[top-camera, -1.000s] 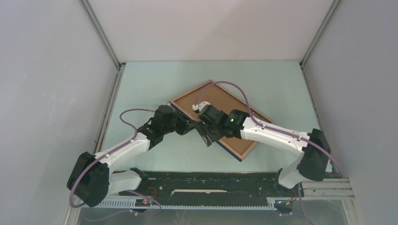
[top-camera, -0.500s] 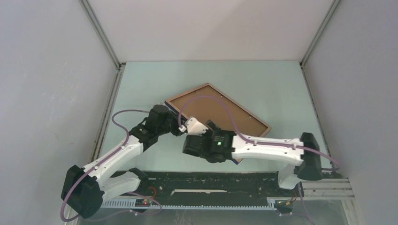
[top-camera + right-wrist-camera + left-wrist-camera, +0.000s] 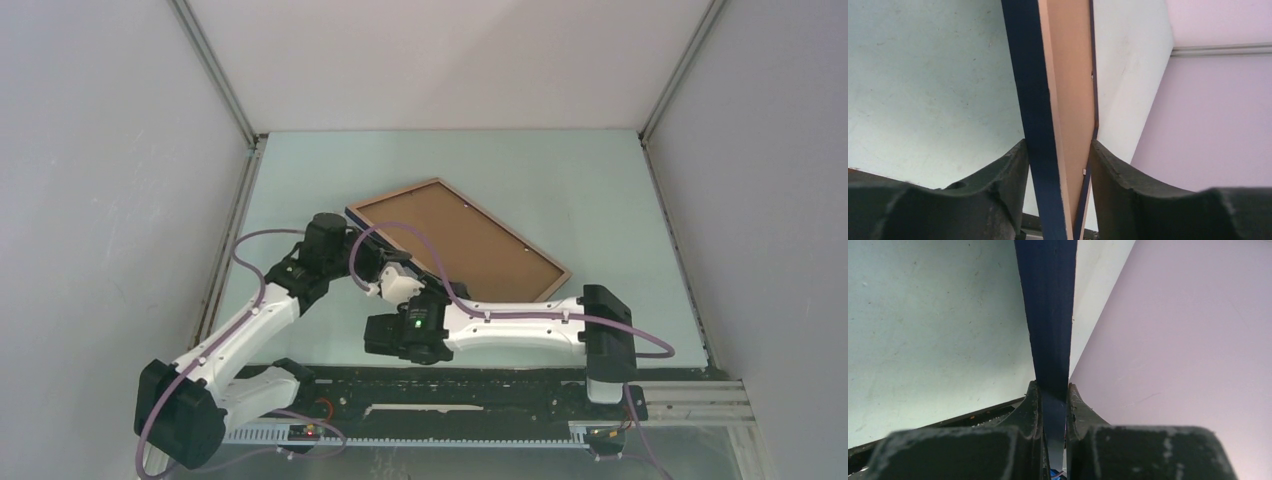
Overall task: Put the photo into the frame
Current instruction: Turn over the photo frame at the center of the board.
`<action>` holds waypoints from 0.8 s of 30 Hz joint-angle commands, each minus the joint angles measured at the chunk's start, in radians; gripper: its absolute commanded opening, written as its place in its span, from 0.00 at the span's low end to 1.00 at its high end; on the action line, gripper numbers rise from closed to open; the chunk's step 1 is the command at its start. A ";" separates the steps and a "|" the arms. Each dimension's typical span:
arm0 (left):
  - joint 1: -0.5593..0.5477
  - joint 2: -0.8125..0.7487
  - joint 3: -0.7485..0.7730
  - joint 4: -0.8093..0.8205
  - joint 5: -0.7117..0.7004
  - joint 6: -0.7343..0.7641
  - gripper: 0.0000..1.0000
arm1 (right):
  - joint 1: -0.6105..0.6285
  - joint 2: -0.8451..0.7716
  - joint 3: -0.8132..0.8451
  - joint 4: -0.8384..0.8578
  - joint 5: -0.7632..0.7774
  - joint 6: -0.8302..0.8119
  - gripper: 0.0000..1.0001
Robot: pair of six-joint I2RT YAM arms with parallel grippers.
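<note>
The frame [image 3: 460, 240] lies slanted mid-table with its brown face up, its near-left side lifted. My left gripper [image 3: 362, 255] is shut on that side. In the left wrist view the dark navy rail [image 3: 1048, 315] runs straight up out of the left gripper [image 3: 1050, 390], pinched between both fingers. My right gripper [image 3: 395, 272] sits just beside it on the same edge. In the right wrist view the frame [image 3: 1068, 90] stands edge-on, navy rail and brown board together, and the right gripper [image 3: 1058, 150] is closing around it. The photo is out of view.
Pale green table [image 3: 560, 180] inside grey walls, with metal corner posts at the back. A black rail [image 3: 450, 385] carrying the arm bases runs along the near edge. Purple cables loop over both arms above the frame's left part.
The frame has swung left and its near-left side has come up. The right arm turned its gripper at the frame's near-left edge and is closing it there. The left arm shifted left, still gripping.
</note>
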 commanded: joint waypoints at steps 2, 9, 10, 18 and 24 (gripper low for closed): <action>0.008 -0.057 0.070 0.106 0.101 -0.031 0.00 | 0.005 0.034 0.062 -0.075 0.154 0.037 0.51; 0.030 -0.104 0.080 0.094 0.077 -0.014 0.00 | 0.005 0.066 0.137 -0.184 0.226 0.058 0.14; 0.034 -0.112 0.083 0.093 0.072 -0.008 0.06 | 0.004 0.057 0.141 -0.182 0.227 0.048 0.06; 0.095 -0.184 0.278 -0.136 -0.011 0.211 0.85 | -0.065 -0.161 0.115 0.040 -0.076 -0.269 0.00; 0.128 -0.323 0.473 -0.389 -0.301 0.424 0.89 | -0.216 -0.320 0.167 0.092 -0.446 -0.460 0.00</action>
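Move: The photo frame stands tilted. Its raised near edge is still pinched by the left fingers and already runs between the right gripper's half-open pads. The frame's middle lies about 7 cm ahead, 3 cm right and 7 cm below the right hand; from the left hand it is some 12 cm right, 2 cm ahead and 7 cm below. The left gripper sits roughly 8 cm left of the right one and 6 cm farther out, about level. Shut the right gripper on the raised edge of the photo frame while both hands ease up a centimetre or two. Once it is pinched, open the left fingers wide, let go and sweep the left hand up about 16 cm, swinging some 5 cm left and tipping its fingers upward. Keep the right grip and raise the edge about 6 cm in all, drifting slightly right and forward late on. ##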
